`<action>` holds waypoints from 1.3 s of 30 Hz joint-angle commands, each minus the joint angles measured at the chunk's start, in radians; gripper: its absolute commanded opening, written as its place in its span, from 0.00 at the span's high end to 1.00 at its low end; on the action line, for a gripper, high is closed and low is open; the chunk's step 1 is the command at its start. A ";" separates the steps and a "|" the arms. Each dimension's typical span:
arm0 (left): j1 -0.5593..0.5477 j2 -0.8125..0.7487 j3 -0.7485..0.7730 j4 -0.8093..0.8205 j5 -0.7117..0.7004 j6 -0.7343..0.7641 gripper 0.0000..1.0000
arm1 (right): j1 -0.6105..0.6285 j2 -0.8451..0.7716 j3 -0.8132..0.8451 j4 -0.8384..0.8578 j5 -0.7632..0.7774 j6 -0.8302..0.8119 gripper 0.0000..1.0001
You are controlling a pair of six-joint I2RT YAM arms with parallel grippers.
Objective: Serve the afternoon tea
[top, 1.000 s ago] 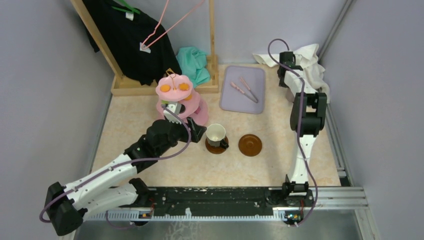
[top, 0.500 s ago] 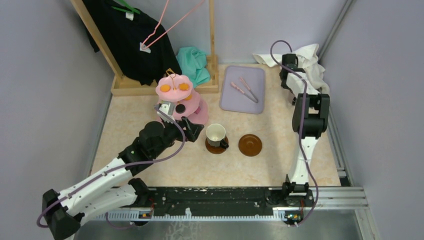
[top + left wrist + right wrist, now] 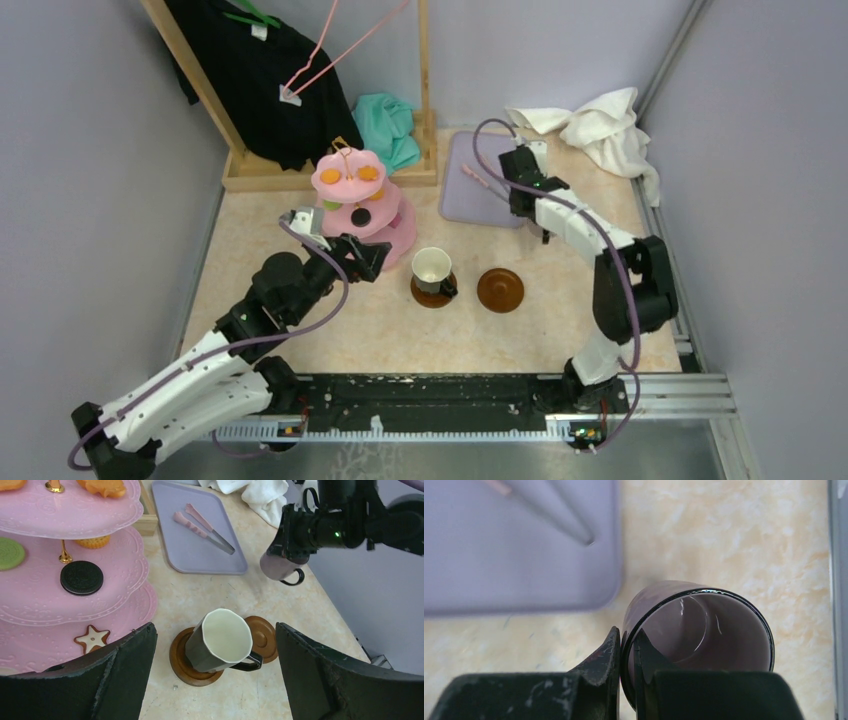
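Observation:
A pink three-tier stand (image 3: 392,232) at the left middle carries orange rounds (image 3: 330,176), a black round (image 3: 81,577), a green round (image 3: 10,553) and a brown star (image 3: 92,638). In front of it a cream mug (image 3: 432,266) stands on a brown saucer (image 3: 181,666); a second saucer (image 3: 500,290) lies bare to its right. My left gripper (image 3: 375,255) hangs open just left of the cream mug, holding nothing. Above the table, by the tray's right edge, my right gripper (image 3: 626,650) is shut on the rim of a mauve mug (image 3: 704,625).
A flat lilac tray (image 3: 470,200) with thin pink tongs (image 3: 490,178) lies at the back middle. Crumpled white cloth (image 3: 600,125) sits in the back right corner. A wooden rack with a black shirt (image 3: 250,70) and a teal cloth (image 3: 390,125) stand at the back left.
My right arm has swung from the white cloth in the back corner leftward and forward to the tray's right edge. The left gripper has drawn back leftward from the cream mug.

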 commanded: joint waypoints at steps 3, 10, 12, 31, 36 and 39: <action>-0.006 -0.030 0.011 -0.019 -0.016 0.026 0.07 | 0.190 -0.279 -0.148 0.015 0.131 0.110 1.00; -0.006 -0.038 0.021 -0.023 -0.018 0.043 0.07 | 0.380 -0.385 -0.237 -0.052 0.156 0.223 1.00; -0.006 -0.037 0.021 -0.023 -0.013 0.043 0.07 | 0.416 -0.400 -0.258 -0.058 0.146 0.249 1.00; -0.007 -0.040 0.017 -0.022 -0.002 0.033 0.07 | 0.568 -0.420 -0.369 -0.083 0.131 0.399 1.00; -0.006 -0.041 0.015 -0.025 -0.001 0.032 0.07 | 0.577 -0.417 -0.371 -0.077 0.117 0.405 1.00; -0.006 -0.046 0.010 -0.025 -0.001 0.032 0.07 | 0.582 -0.413 -0.372 -0.078 0.113 0.407 1.00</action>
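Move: The right hand holds the grey mug by its rim. The empty saucer it is bound for lies about 17 cm back, 8 cm to its left and 11 cm down. The pale mug, already on its own saucer, is some 15 cm back and 25 cm left; the tray's middle is roughly 14 cm ahead and 12 cm left. From the idle left hand the empty saucer lies about 5 cm ahead, 30 cm right and 26 cm down. Back and to the left, the right hand carries the grey mug from beside the tray's near corner to the empty saucer, about 17 cm back and 12 cm left. It first rises some 3 cm, then sinks about 5 and eases to a stop, turning roughly 15 degrees counter-clockwise on the way. The fingers keep their pinch on the mug's left wall. ##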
